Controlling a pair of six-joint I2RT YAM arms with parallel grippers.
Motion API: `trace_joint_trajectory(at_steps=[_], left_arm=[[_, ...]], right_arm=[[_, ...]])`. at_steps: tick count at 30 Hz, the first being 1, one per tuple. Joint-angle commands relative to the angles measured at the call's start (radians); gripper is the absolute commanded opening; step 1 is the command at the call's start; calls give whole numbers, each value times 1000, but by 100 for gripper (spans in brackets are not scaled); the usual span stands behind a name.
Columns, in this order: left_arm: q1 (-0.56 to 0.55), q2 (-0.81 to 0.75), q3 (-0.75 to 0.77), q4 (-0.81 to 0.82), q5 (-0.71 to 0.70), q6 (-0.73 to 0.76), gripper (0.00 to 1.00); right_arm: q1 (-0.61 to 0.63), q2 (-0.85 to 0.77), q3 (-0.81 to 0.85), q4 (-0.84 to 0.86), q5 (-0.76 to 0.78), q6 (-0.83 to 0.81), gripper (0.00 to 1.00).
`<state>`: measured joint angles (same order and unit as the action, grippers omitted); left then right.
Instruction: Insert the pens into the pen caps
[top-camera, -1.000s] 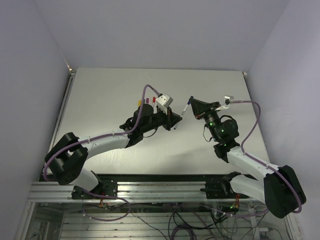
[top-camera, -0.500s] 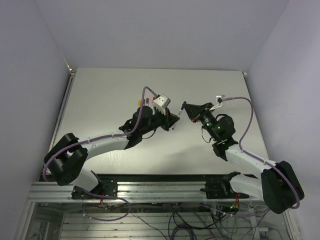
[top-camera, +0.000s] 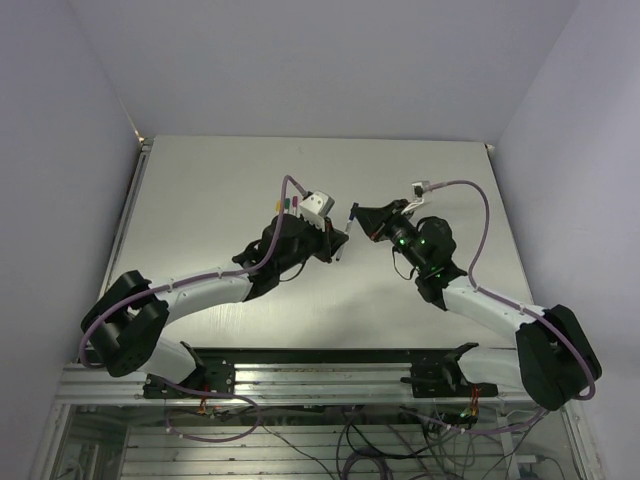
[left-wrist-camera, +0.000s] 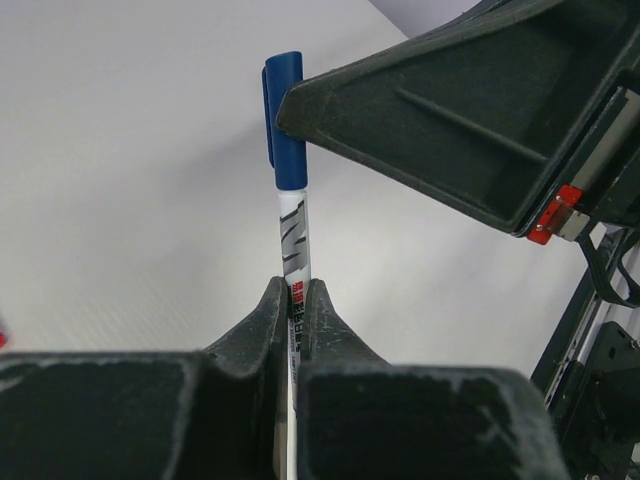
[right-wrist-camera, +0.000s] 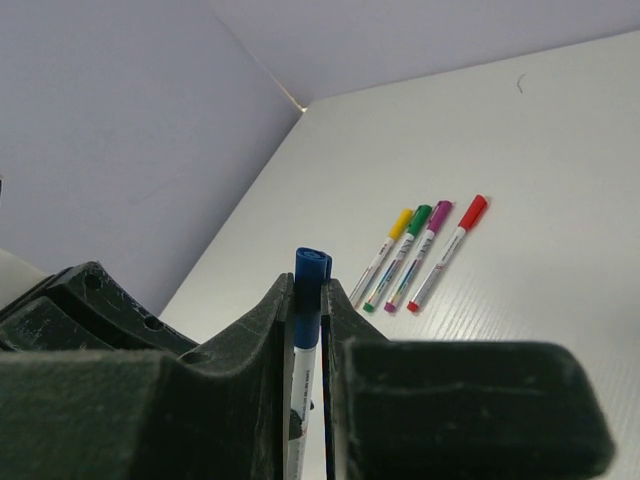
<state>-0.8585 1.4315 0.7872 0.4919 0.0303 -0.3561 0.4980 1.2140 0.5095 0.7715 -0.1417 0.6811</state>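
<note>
A silvery-white pen (left-wrist-camera: 293, 235) stands upright between both grippers above the table. My left gripper (left-wrist-camera: 294, 290) is shut on its printed barrel. A blue pen cap (left-wrist-camera: 285, 120) sits on the pen's upper end, and my right gripper (right-wrist-camera: 310, 285) is shut on that cap (right-wrist-camera: 312, 265). From above, the pen (top-camera: 345, 235) spans the gap between the left gripper (top-camera: 338, 247) and the right gripper (top-camera: 357, 218). The pen's tip is hidden inside the cap.
Four capped pens lie side by side on the white table (right-wrist-camera: 540, 150): yellow (right-wrist-camera: 385, 252), green (right-wrist-camera: 403, 250), purple (right-wrist-camera: 422, 252) and red (right-wrist-camera: 448, 255). In the top view they are mostly hidden behind the left arm (top-camera: 200, 285). A grey wall borders the table's left side.
Both grippers have shifted left together. The right arm has stretched further towards the left one. The blue-capped pen has stayed held between them.
</note>
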Motion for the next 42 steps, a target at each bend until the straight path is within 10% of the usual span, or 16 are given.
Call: trace_joint_trajectory(at_steps=[1, 24, 32, 42], left_arm=[[16, -59, 41, 204, -24, 5, 7], [48, 54, 41, 164, -100, 13, 7], [50, 185, 72, 117, -159, 31, 7], [119, 350, 199, -11, -191, 7, 7]], right_arm=[[63, 57, -5, -220, -47, -63, 0], [134, 110, 163, -347, 179, -132, 1], [134, -1, 194, -297, 323, -174, 34], [133, -215, 75, -372, 544, -164, 38]])
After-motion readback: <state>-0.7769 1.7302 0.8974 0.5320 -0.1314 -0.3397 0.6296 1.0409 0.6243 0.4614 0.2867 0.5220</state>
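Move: The pen stands tilted up in the left fingers with its tip already in the blue cap, which is some 4 cm ahead of the left hand, 2 cm right and 4 cm above. From the right hand, pinching the cap, the pen's middle is about 3 cm back, 2 left and 4 below. On the table the red pen lies roughly 18 cm ahead of the left hand, 10 left, 18 below; the purple one is 3 cm left of it. Cap and pen still gripped together, both hands ease about 2 cm left and 2 cm down, seemingly pressing the joint, then drift forward until the right fingers open, let go of the cap and back off some 5 cm right and 6 cm up. The left hand keeps its pinch on the pen barrel and carries it forward and down towards the pen row, about 8 cm each way overall, turning some 15 degrees, mostly counter-clockwise. ##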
